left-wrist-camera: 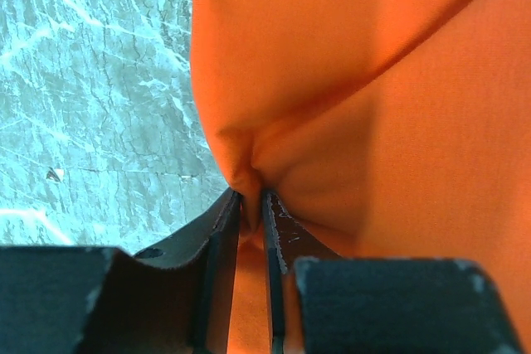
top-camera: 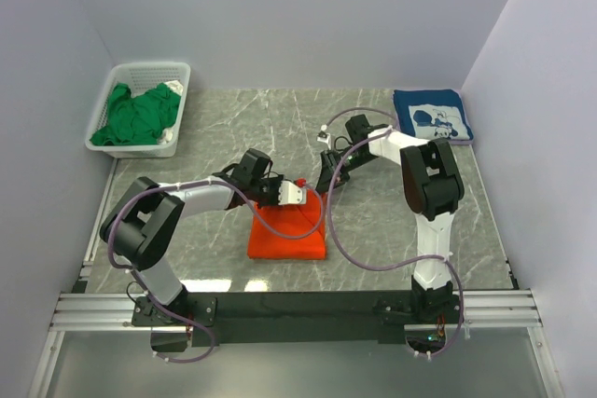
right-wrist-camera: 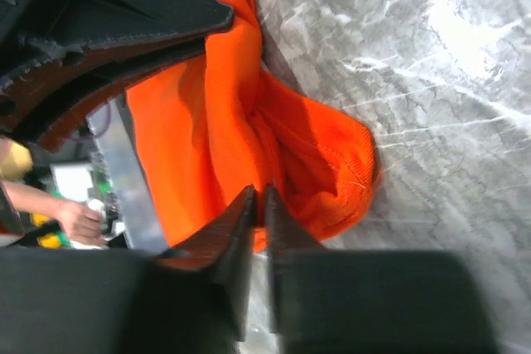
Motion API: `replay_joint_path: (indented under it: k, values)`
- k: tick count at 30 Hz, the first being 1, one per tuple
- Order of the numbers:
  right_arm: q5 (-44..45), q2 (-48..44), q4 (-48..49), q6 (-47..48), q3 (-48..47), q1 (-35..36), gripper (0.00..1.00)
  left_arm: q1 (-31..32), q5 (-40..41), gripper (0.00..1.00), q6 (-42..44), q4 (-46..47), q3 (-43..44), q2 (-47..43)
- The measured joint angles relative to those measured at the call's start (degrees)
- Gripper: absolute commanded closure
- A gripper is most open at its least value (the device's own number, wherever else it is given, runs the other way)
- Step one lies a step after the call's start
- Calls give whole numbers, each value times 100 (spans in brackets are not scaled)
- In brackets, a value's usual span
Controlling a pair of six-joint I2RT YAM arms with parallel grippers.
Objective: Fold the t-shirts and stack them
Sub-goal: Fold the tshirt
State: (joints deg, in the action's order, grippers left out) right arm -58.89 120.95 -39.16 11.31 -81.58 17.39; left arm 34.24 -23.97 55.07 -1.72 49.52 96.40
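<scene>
The orange t-shirt (top-camera: 287,232) lies folded on the marble table, near the middle front. Its far edge is lifted a little. My left gripper (top-camera: 298,195) sits at that edge, and in the left wrist view its jaws (left-wrist-camera: 251,198) stand narrow, pinching a fold of orange cloth (left-wrist-camera: 373,105). My right gripper (top-camera: 326,180) is just beside it on the right. Its tips (right-wrist-camera: 259,192) are closed on a bunched corner of the orange cloth (right-wrist-camera: 315,163). The navy t-shirt (top-camera: 429,116) with white print lies folded at the back right. The green t-shirt (top-camera: 140,114) is heaped in the basket.
The white lattice basket (top-camera: 179,72) stands at the back left against the wall. Walls close in the table on the left, back and right. The two grippers are close together, and the left arm's black fingers (right-wrist-camera: 124,22) show in the right wrist view.
</scene>
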Motion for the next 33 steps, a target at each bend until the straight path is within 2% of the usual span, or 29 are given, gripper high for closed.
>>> replay_joint_path:
  k: [2, 11, 18, 23, 28, 32, 33]
  values:
    - [26, -46, 55, -81, 0, -2, 100, -4, -4, 77, 33, -4, 0, 2]
    - [260, -737, 59, -116, -76, -2, 100, -4, -11, 76, 153, 59, 0, 11]
    - [1049, -442, 138, -120, -116, -2, 100, -131, -31, 76, 90, -57, 140, 85]
    - [1458, 46, 234, -199, -168, -9, 100, -649, -297, 65, -238, -706, 699, 94]
    - [1493, 111, 243, -297, -203, -13, 100, -1311, -802, 60, -811, -1488, 1554, 94]
    - [1499, 111, 245, -302, -210, -13, 100, -1720, -1298, 46, -1274, -2179, 2094, 133]
    - [1499, 111, 247, -308, -210, -13, 100, -1777, -1456, 45, -1419, -2334, 2190, 186]
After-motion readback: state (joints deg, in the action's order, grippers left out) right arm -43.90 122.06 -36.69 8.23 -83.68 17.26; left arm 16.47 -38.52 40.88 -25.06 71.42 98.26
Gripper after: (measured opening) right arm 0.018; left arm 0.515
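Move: The orange t-shirt's far right corner lies between the right fingers, just at their tips; the shirt's middle is about 8 cm back and 9 cm left of that hand, 3 cm lower. For the left hand, slightly parted around the far edge, the far left corner is some 4 cm to its left and 1 cm back, 2 cm down, and the shirt's middle is about 6 cm back and 4 cm right. Finish shutting the right gripper on the far right corner, lift it about 4 cm, then swing it 3 cm forward and a little right while lowering it past the starting height, fingers tipping steeper, and keep the pinch. Hold the left gripper at the far edge for the first half, then open it wider and draw it off the cloth, up about 8 cm, forward and left, turning counter-clockwise. ##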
